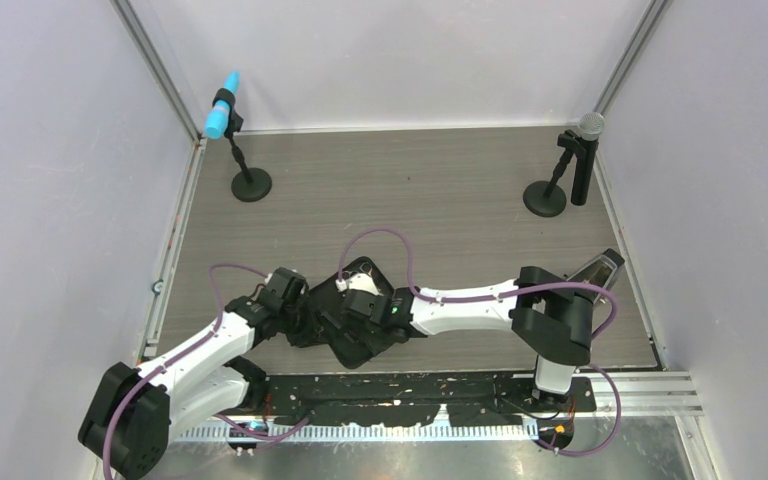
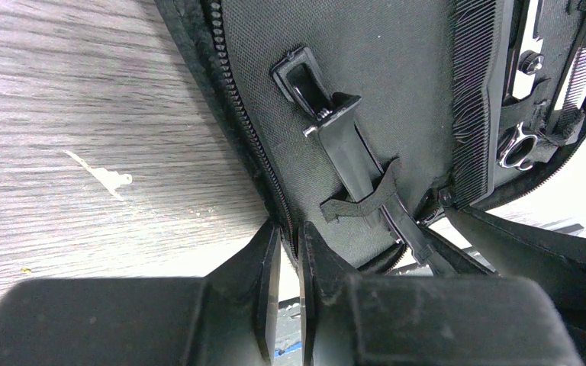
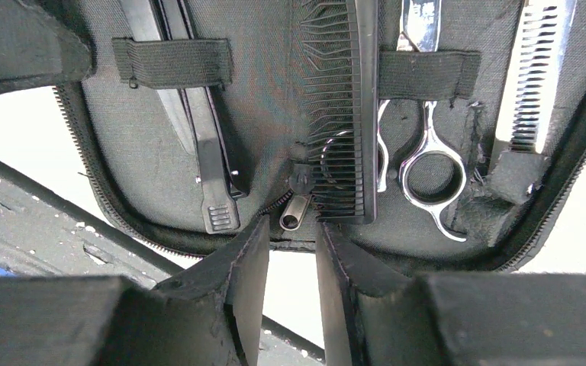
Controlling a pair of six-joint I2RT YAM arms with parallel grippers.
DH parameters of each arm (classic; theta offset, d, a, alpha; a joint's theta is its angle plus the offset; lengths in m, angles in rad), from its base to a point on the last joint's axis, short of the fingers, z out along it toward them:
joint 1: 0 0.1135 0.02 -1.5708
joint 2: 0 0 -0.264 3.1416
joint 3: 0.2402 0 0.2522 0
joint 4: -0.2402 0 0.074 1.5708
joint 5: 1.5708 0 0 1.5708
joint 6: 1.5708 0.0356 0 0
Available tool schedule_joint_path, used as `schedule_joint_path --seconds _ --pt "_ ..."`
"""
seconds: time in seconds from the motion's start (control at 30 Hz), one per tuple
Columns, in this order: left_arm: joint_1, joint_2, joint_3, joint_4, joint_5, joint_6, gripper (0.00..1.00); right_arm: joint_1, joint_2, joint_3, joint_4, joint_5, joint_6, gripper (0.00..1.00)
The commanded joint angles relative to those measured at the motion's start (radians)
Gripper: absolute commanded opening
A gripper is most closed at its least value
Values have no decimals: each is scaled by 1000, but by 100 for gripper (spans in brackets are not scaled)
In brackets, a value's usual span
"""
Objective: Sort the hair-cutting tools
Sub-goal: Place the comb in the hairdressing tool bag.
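The black zip case (image 1: pixel 355 350) lies open at the near middle of the table, with the hair-cutting tools strapped inside. In the right wrist view I see two black clips (image 3: pixel 206 152) under an elastic band, the black comb (image 3: pixel 347 114), ring-handled scissors (image 3: pixel 427 164) and toothed thinning scissors (image 3: pixel 538 84). My right gripper (image 3: pixel 284 236) is open, its tips at the case's edge just below the metal zip pull (image 3: pixel 295 212). My left gripper (image 2: pixel 288 232) is shut on the case's zipped rim (image 2: pixel 240 114), close to a strapped clip (image 2: pixel 351 152).
A blue-headed microphone (image 1: pixel 223 118) on a round base stands at the back left. A silver-headed one (image 1: pixel 588 125) stands at the back right. White walls close in the table on three sides. A black perforated rail (image 1: pixel 410 385) runs along the near edge under the case.
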Motion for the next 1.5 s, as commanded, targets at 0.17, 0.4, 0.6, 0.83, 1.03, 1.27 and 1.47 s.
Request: schedule_joint_path --seconds 0.17,0.4,0.6,0.83,1.03,1.27,1.47 --pt "-6 1 -12 -17 -6 32 12 -39 97 0 3 -51 15 36" --pt "-7 -9 -12 -17 -6 29 12 -56 169 26 -49 -43 31 30" --pt "-6 -9 -16 -13 -6 28 12 -51 220 82 -112 -11 30 27" --pt "-6 -14 -13 -11 -15 25 10 -45 216 94 -130 -6 20 19" --pt "-6 -32 -9 -36 -71 11 6 -44 142 51 -126 -45 -1 7" --pt "-6 -72 -7 -74 -145 -39 0 -20 69 -9 -131 -109 0 5" --pt "-7 -156 -32 -115 -237 -121 0 39 43 -44 -147 -147 17 5"
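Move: The bag's zip pull lies about 1 cm ahead of and 1 cm below the open right fingers. The comb, already in the bag, has its middle some 7 cm ahead and 3 cm left of the right hand; the hair clip is about 2 cm ahead and 7 cm left, and the scissor rings about 5 cm ahead and 2 cm right. From the left hand, which already grips the bag's rim, the pull is roughly 9 cm right, level fore and aft. The zip pull is reached by the right hand easing scarcely 1 cm forward and down, tipping about 5 degrees; its fingers close and pinch it at the bag edge, then draw back about 1 cm. Late on, the left hand, still pinching the rim, lifts it about 1 cm with a small counter-clockwise turn. ##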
